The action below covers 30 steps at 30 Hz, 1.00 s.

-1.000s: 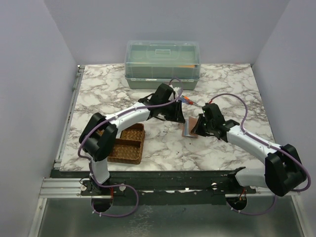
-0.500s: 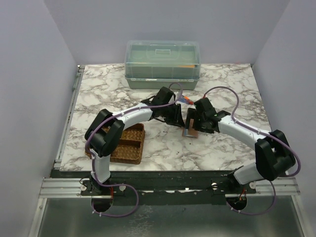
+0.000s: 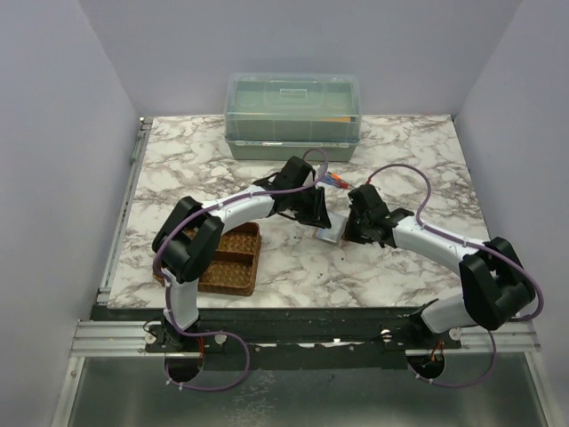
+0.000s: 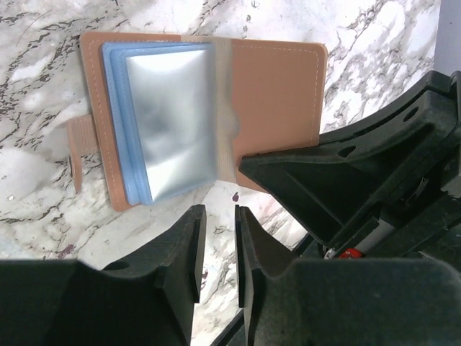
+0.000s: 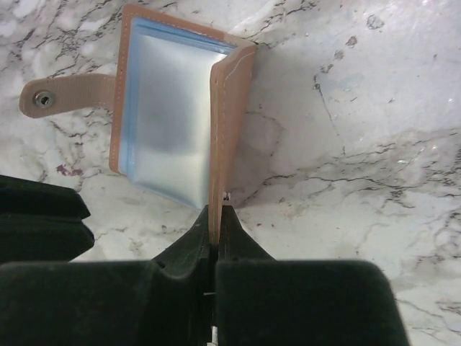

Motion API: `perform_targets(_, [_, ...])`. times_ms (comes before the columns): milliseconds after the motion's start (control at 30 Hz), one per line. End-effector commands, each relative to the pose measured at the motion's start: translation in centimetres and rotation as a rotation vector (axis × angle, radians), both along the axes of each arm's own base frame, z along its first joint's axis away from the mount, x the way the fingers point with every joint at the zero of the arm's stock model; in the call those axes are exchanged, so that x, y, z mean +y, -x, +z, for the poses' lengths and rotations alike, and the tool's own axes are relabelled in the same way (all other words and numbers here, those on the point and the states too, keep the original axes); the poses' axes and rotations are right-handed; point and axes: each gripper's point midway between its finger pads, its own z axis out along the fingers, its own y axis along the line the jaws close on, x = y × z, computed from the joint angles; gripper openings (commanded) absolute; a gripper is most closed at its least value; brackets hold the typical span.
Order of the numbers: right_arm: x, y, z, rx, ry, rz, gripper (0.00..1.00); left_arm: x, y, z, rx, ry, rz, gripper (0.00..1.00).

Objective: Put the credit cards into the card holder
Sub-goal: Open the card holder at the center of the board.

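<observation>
The pinkish-tan card holder [image 3: 327,234] lies open on the marble between the two arms. My right gripper [image 5: 215,216] is shut on the near edge of its right cover [image 5: 232,108], which stands up on edge. Silvery and light blue leaves [image 5: 169,115] lie stacked in the left half; I cannot tell whether they are credit cards or sleeves. The strap with its snap [image 5: 65,94] sticks out to the left. My left gripper [image 4: 220,213] hovers just beside the holder [image 4: 277,94], jaws a narrow gap apart with only marble between them.
A lidded green-clear box [image 3: 293,116] stands at the back. A brown woven divided tray [image 3: 231,258] sits at the front left under the left arm. A red-and-blue screwdriver [image 3: 336,181] lies just behind the grippers.
My right gripper has turned slightly. The card holder has shifted left and now sits lower and flatter. The left arm has come down a little.
</observation>
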Motion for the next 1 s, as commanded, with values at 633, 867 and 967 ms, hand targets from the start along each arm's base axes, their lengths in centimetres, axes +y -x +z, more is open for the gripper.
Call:
perform_targets(633, [1.1, 1.6, -0.8, -0.055, -0.201, 0.074, 0.14, 2.8, -2.0, -7.2, 0.076, -0.231, 0.123, 0.09])
perform_targets(867, [-4.6, 1.3, 0.5, 0.040, 0.151, -0.051, 0.51, 3.0, -1.6, -8.4, 0.109, -0.257, 0.125, 0.06])
perform_targets(967, [-4.8, 0.8, 3.1, 0.014, 0.173, -0.048, 0.63, 3.0, -1.6, -8.3, 0.106, -0.258, 0.126, 0.06])
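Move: The card holder's sleeve side lies some 4 cm ahead of the left hand, 2 cm to its right and 7 cm below. The clasp strap is about 5 cm left of that side's middle and 1 cm nearer; the raised cover is roughly 4 cm right of it, level with it and 2 cm higher. The right hand already pinches that cover, whose middle is 3 cm ahead; the sleeve side lies 4 cm ahead, 4 cm left and 4 cm below. Downward, about 6 cm, and slightly left and forward, the left hand drops while its fingers close, bringing the tips onto the outer left part of the card holder's sleeve side, where they stay. The right hand first draws the pinched cover a little back and left, its wrist rolling some 10 degrees, then opens, swings about 3 cm right and rises slightly, ending its pinch. ##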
